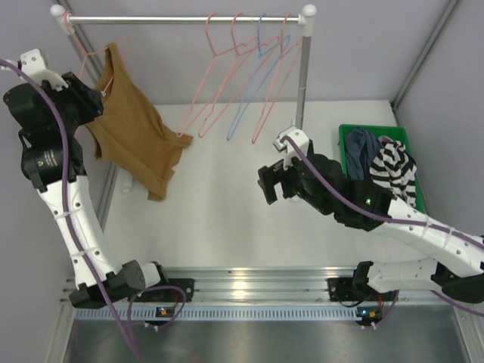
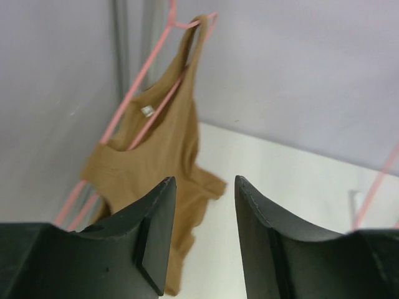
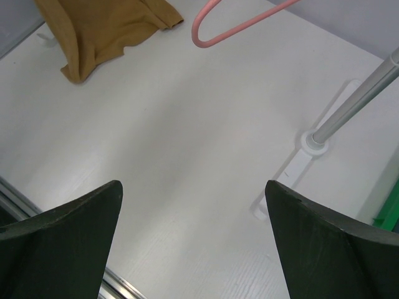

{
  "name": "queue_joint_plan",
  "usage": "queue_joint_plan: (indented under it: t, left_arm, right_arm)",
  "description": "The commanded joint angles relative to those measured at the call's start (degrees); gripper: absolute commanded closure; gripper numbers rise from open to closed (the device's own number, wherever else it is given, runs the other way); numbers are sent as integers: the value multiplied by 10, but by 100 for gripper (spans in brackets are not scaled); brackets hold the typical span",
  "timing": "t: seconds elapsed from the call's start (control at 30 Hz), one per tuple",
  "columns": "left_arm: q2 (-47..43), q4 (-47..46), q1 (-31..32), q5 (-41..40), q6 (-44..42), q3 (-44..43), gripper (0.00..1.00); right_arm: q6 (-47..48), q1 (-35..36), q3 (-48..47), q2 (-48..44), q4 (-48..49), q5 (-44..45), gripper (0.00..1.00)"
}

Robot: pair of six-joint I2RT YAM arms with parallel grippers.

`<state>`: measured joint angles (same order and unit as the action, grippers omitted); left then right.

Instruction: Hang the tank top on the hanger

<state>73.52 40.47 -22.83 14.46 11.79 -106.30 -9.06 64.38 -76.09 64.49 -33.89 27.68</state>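
The tan tank top [image 1: 132,132] hangs by its straps on a salmon-pink hanger [image 1: 92,54] at the left end of the rack rod, and its lower hem reaches down to the table. In the left wrist view the tank top [image 2: 156,149] drapes over the pink hanger [image 2: 134,93] just beyond my fingers. My left gripper [image 1: 100,97] [image 2: 204,180] sits close beside the top's shoulder, open, with nothing between its jaws. My right gripper [image 1: 272,185] [image 3: 193,187] hovers wide open over the bare table middle, apart from the tank top's hem [image 3: 106,28].
Several empty pink hangers [image 1: 219,83] and a light blue hanger [image 1: 253,83] hang toward the rod's right end. The rack's right post [image 1: 302,83] stands on a white foot [image 3: 310,140]. A green bin [image 1: 344,136] holds a striped garment [image 1: 393,170] and a dark blue one [image 1: 361,147].
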Motion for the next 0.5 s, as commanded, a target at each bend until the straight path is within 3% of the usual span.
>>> queue_joint_plan:
  t: [0.0,0.07,0.33,0.47]
  left_arm:
    - [-50,-71,4,114,76,33,53]
    - [-63,-92,23,117,93,52,54]
    - [-122,-100,253,-5,97,130,55]
    - [-171,-113,320,-13,111,244,55]
  right_arm:
    - [-5,4,6,-18,17,4,3]
    - [-9,4,14,-28,17,8,3]
    - [-34,4,69,-81,20,36,2]
    - [-44,4,102,-121,15,53,2]
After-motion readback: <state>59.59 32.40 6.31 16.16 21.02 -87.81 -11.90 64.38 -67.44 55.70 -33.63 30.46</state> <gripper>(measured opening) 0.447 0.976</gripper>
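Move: The tank top already hangs on its hanger at the rail's left end; its middle is about 15 cm ahead of the empty left hand, 4 cm left and some 17 cm below. That hanger's middle is roughly 14 cm ahead, 4 cm left and 2 cm below, and the nearest spare pink hanger about 12 cm ahead, 27 cm right and 5 cm below. From the right hand, the tank top lies some 25 cm ahead, 42 cm left, slightly lower. With nothing between its half-open fingers, the left hand sweeps right about 19 cm, away from the hung tank top and in front of the rail, easing back some 5 cm, rising slightly before sinking, while it turns roughly 30 degrees clockwise so the fingers swing round to face the spare hangers. The right hand, empty and wide open, also starts to withdraw, going a few centimetres right and a little down, away from the tank top. ##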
